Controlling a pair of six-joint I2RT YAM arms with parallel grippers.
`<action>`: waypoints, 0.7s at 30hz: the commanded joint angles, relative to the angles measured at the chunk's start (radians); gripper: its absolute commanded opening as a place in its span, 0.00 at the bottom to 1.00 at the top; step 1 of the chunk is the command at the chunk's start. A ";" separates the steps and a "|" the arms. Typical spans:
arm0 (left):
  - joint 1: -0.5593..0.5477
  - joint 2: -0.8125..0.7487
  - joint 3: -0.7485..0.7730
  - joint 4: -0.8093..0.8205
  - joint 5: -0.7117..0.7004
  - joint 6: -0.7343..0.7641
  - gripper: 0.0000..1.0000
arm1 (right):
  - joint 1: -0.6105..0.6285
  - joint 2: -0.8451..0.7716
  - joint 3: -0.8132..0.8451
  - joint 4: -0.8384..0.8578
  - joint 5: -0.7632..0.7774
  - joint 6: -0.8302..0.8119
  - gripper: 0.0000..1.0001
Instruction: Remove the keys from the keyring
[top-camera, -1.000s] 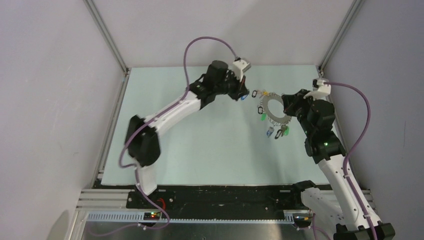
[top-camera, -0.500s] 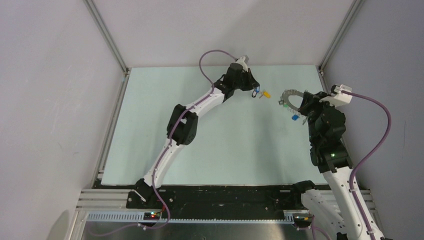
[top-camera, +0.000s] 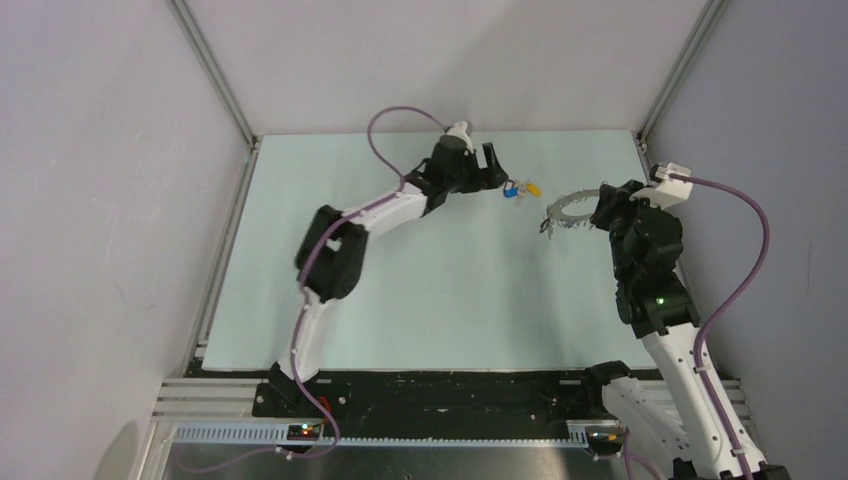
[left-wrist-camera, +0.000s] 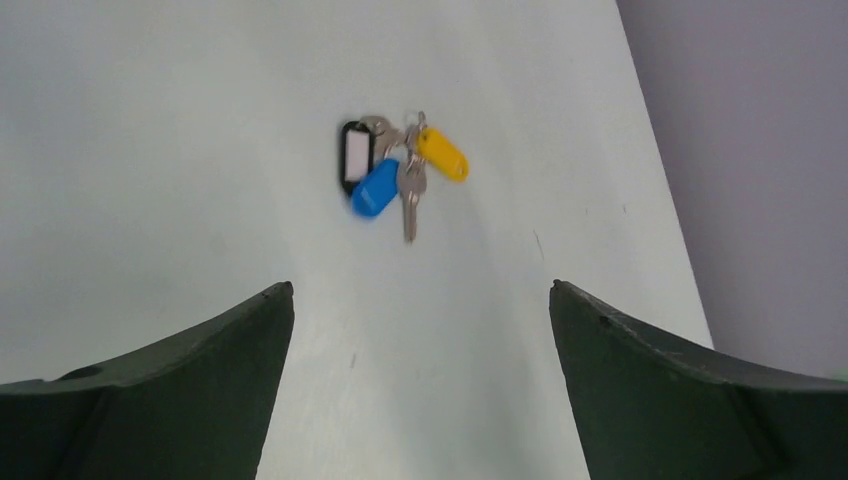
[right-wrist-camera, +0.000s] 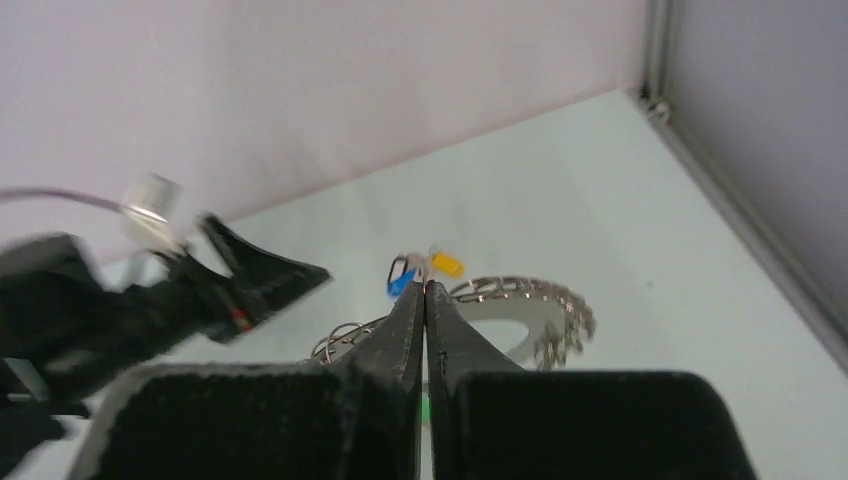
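A small bunch of keys lies loose on the pale table, with a blue tag, a yellow tag and a black-framed white tag; it also shows in the top view as keys. My left gripper stands just left of the bunch, open wide with nothing between its fingers. The silvery jagged keyring is lifted and tilted at the right, with my right gripper shut on its near rim. In the right wrist view the keyring curves behind the shut right gripper. Small things hang from its left end.
The table's back edge and grey walls lie close behind both grippers. An aluminium frame rail runs along the table's right edge. The left arm's purple cable loops above its wrist.
My left gripper has opened and let go of the tagged keys, which now lie on the table, and it has drawn back a little. The right gripper has moved the keyring a little rightwards and tilted it.
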 joint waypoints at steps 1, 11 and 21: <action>0.031 -0.514 -0.259 -0.014 -0.228 0.198 1.00 | 0.013 0.025 0.018 -0.005 -0.172 0.045 0.00; 0.106 -1.383 -0.865 -0.244 -0.568 0.348 1.00 | 0.390 0.295 0.064 0.228 -0.208 0.029 0.00; 0.116 -1.755 -0.962 -0.565 -0.596 0.478 1.00 | 0.600 0.959 0.608 0.613 -0.300 0.043 0.00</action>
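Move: The keyring, held in the right fingers, lies about 18 cm back, 14 cm right and 18 cm above the empty left hand; the loose keys lie 4 cm ahead, 7 cm right and 9 cm below that hand. From the right hand, the middle of the table is some 30 cm left, 8 ahead and 30 below, and the loose keys roughly 24 ahead, 11 left and 31 down. Sweeping left, back and up, the open left hand leaves the loose keys, going some 35 cm left and 25 back; it rises nearly 30 cm, then sinks slightly, fingers tipping up and turning counter-clockwise. The right hand swings left about 35 cm, a little lower, still pinching the keyring, carrying it over the table's middle and turning nearly 50 degrees counter-clockwise. ##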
